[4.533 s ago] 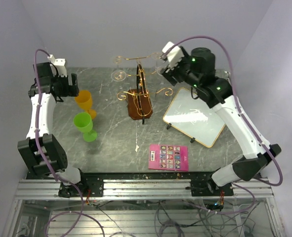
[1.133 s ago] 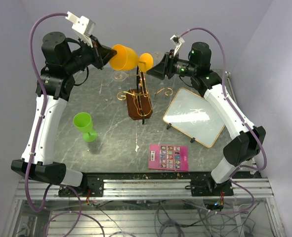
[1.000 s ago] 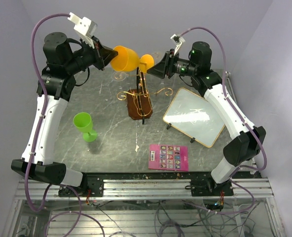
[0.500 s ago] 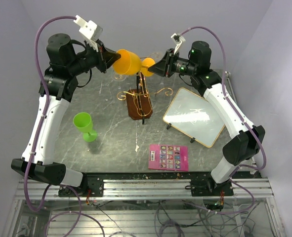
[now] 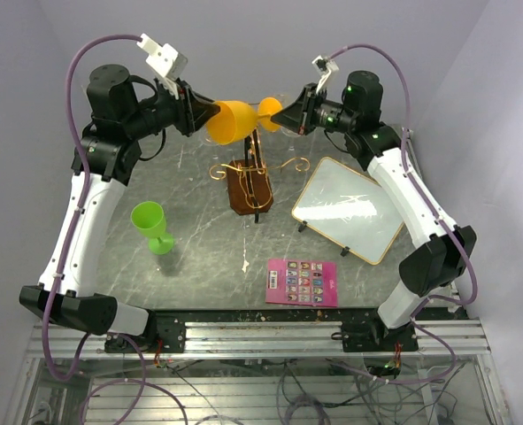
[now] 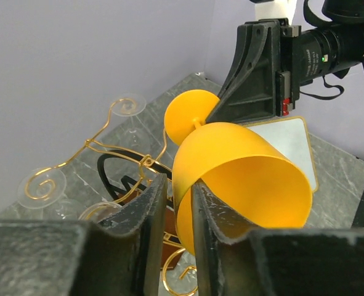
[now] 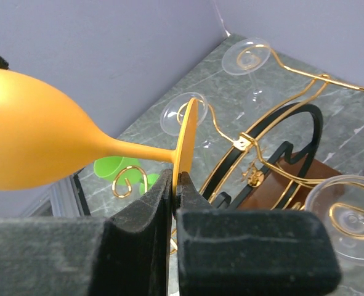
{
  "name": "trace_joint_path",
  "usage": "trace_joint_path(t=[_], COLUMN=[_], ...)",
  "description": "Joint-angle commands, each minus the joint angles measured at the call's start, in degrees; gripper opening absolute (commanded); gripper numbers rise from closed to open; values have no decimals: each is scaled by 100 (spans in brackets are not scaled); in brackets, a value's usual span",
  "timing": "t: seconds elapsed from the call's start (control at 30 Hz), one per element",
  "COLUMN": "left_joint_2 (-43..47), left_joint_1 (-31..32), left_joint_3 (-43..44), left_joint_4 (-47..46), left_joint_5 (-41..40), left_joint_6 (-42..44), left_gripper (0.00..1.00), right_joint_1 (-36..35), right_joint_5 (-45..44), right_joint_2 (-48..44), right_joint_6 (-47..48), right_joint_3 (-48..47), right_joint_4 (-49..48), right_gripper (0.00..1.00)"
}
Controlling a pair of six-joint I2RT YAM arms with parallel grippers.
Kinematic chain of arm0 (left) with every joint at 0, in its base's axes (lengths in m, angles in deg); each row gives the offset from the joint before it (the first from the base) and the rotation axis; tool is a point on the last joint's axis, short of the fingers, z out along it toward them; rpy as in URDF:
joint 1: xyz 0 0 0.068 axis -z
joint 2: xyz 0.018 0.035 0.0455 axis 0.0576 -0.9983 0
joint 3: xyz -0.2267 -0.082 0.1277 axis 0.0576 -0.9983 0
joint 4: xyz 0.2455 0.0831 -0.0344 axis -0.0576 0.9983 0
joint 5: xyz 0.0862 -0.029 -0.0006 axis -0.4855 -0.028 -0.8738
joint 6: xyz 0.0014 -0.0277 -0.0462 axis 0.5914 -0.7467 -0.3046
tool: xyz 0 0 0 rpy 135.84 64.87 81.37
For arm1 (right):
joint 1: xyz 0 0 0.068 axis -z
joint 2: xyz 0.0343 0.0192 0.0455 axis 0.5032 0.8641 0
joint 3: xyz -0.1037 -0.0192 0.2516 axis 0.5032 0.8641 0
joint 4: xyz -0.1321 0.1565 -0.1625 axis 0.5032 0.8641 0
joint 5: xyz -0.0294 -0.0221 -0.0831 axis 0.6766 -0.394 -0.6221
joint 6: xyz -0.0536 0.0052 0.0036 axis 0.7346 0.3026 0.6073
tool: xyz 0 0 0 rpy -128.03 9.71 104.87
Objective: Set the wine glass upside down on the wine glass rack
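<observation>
An orange wine glass (image 5: 230, 119) hangs level in the air above the wine glass rack (image 5: 250, 181), a gold wire stand on a brown block. My right gripper (image 5: 286, 115) is shut on the edge of the glass's round foot (image 7: 188, 139), seen in the right wrist view between the jaws (image 7: 174, 179). My left gripper (image 5: 203, 113) is at the bowl's mouth. In the left wrist view its jaws (image 6: 177, 185) stand a little apart astride the bowl's rim (image 6: 231, 166), one finger inside, with a gap showing on the outer side.
A green wine glass (image 5: 152, 226) stands upright on the table at the left. A white board (image 5: 349, 210) lies at the right and a pink card (image 5: 303, 282) near the front. Clear glasses (image 7: 339, 209) hang on the rack's scroll arms (image 6: 43, 185).
The right gripper has closed on the glass's foot. The left jaws, shut on the rim before, have parted. The glass has shifted slightly right and levelled.
</observation>
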Motion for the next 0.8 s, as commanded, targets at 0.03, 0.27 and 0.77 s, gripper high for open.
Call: trace_joint_path(t=[0.03,0.27,0.77], left_joint_2=[197,346,573], left_joint_1=[59,59,-214], left_joint_3=[-29,26,174], left_joint_4=[-21,494,1014], left_joint_5=[212,32,71], left_joint_6=[26,502,803], left_gripper=[39,66,90], right_joint_1=[229,511,530], right_joint_5=[-105,-141,316], right_joint_2=[-157,-464,-1139], right_joint_6=[442,1344,5315], right_joint_3=[-169,-62,-600], right_joint_4=[190,442,3101], right_gripper=[0,0,0])
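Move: The yellow wine glass lies on its side in the air between the hands. Its middle is about 6 cm right of the left hand, which is at its rim, and about 6 cm left of the right hand, which holds its foot. The free front-right hook is some 6 cm right of the right hand, 5 back and 12 lower; the free front-left hook is about 13 left, 6 back and 12 lower. A clear glass hangs 3 cm to its right, 2 ahead, about 18 below. The left hand, its fingers already parting, opens almost fully, lets the yellow rim go free and backs off some 3 cm towards the base and 2 cm to the left. Meanwhile the right hand, fingers still shut on the foot, carries the glass about 7 cm to the right, first edging forward and then curving back past its start and slightly up, while its wrist rolls some 30 degrees to dip the mouth of the bowl downward. ##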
